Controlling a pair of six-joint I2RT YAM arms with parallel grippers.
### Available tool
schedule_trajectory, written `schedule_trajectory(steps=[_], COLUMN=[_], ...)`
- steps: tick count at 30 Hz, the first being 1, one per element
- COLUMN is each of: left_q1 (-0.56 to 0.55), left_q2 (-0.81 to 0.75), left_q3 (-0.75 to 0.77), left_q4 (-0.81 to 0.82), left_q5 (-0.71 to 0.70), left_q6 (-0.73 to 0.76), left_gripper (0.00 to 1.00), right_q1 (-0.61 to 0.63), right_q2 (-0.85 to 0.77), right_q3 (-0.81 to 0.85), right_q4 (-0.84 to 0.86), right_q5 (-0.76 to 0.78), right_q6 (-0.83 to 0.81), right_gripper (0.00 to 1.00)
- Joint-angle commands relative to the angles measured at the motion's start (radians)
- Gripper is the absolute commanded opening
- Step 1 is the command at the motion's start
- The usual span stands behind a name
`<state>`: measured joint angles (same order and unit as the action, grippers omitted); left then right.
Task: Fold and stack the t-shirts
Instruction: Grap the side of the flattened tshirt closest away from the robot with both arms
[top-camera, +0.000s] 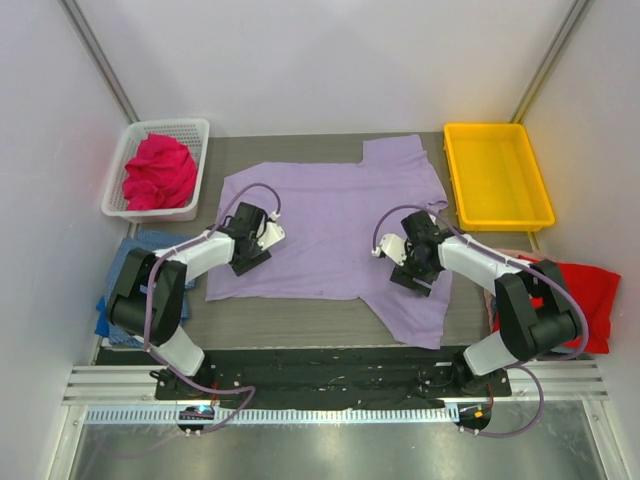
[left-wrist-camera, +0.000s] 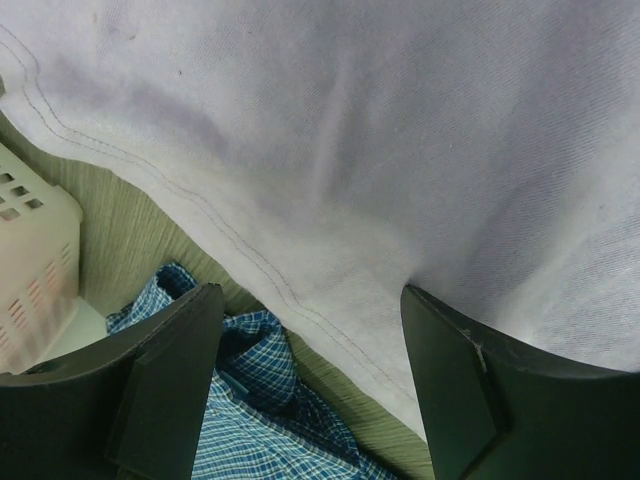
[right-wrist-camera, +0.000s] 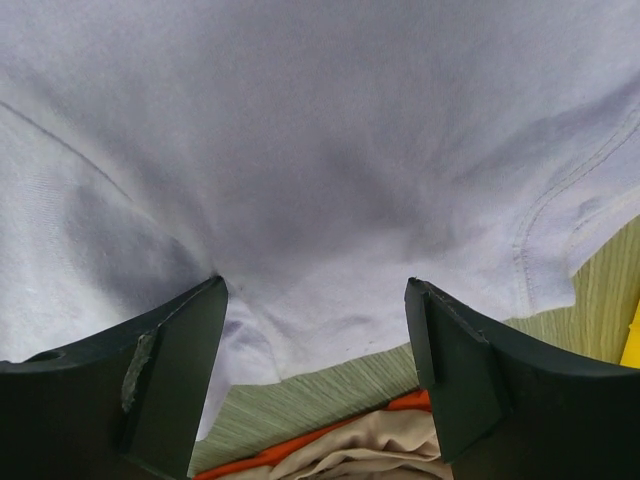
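Observation:
The lavender t-shirt (top-camera: 330, 215) lies spread flat across the middle of the table. My left gripper (top-camera: 250, 262) stands open over its left hem (left-wrist-camera: 300, 290), one finger (left-wrist-camera: 460, 380) down on the cloth, the other (left-wrist-camera: 165, 380) over the blue checked t-shirt (left-wrist-camera: 240, 425). My right gripper (top-camera: 412, 282) is open over the lavender shirt's right lower part (right-wrist-camera: 320, 150), both tips at the cloth near its edge. The blue checked shirt (top-camera: 125, 265) sits crumpled at the left. A magenta-pink shirt (top-camera: 158, 172) fills the basket. The red shirt (top-camera: 585, 290) lies at the right.
The white mesh basket (top-camera: 195, 130) stands at the back left, and its corner (left-wrist-camera: 30, 250) shows near my left gripper. A yellow tray (top-camera: 497, 175) is at the back right. Beige cloth (right-wrist-camera: 370, 445) on orange-red fabric lies just below my right gripper.

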<state>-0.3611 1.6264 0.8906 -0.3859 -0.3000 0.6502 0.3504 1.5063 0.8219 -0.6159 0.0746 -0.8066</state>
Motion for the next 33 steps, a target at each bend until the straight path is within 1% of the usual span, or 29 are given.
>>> schedule_trajectory(steps=[1, 6, 16, 20, 24, 29, 33], left_q1=[-0.029, -0.05, -0.064, -0.07, -0.076, -0.093, -0.102], left_q2=[0.009, -0.003, -0.023, -0.068, -0.127, -0.22, -0.283], left_q3=[-0.045, -0.073, -0.108, -0.108, -0.098, -0.09, -0.09], left_q4=[-0.007, -0.005, -0.004, -0.01, -0.031, -0.077, -0.12], left_q5=[-0.027, -0.044, -0.067, -0.067, -0.054, -0.033, -0.036], left_q6=[0.012, 0.014, 0.014, 0.009, -0.015, -0.04, -0.038], left_gripper=[0.77, 0.77, 0.77, 0.77, 0.77, 0.78, 0.79], right_q1=[0.007, 0.018, 0.022, 0.025, 0.036, 0.093, 0.182], right_q2=[-0.043, -0.093, -0.146, -0.158, -0.199, -0.253, -0.288], right_q3=[-0.055, -0.076, -0.102, -0.093, -0.069, -0.03, -0.01], right_q4=[-0.036, -0.091, -0.116, -0.122, -0.165, -0.229, -0.301], right_q5=[0.024, 0.017, 0.027, 0.027, 0.01, -0.007, -0.019], right_q6=[-0.029, -0.037, -0.031, -0.019, 0.012, 0.078, 0.13], right_gripper=[0.82, 0.82, 0.82, 0.82, 0.82, 0.82, 0.81])
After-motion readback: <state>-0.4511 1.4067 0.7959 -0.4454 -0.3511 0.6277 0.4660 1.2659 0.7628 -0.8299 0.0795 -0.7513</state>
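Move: Both hands are low over the flattened t-shirt, its cloth about 1 cm below the hand points. From the left hand the near edge lies about 9 cm straight back, the far edge some 28 cm straight ahead, and the blue cloth 23 cm left and 6 back. From the right hand the near edge is about 16 cm back and 2 right, and the yellow crate some 31 cm ahead and 24 right. Both hands drag open fingertips back along the t-shirt, right about 6 cm, left 3, then lift 3. ##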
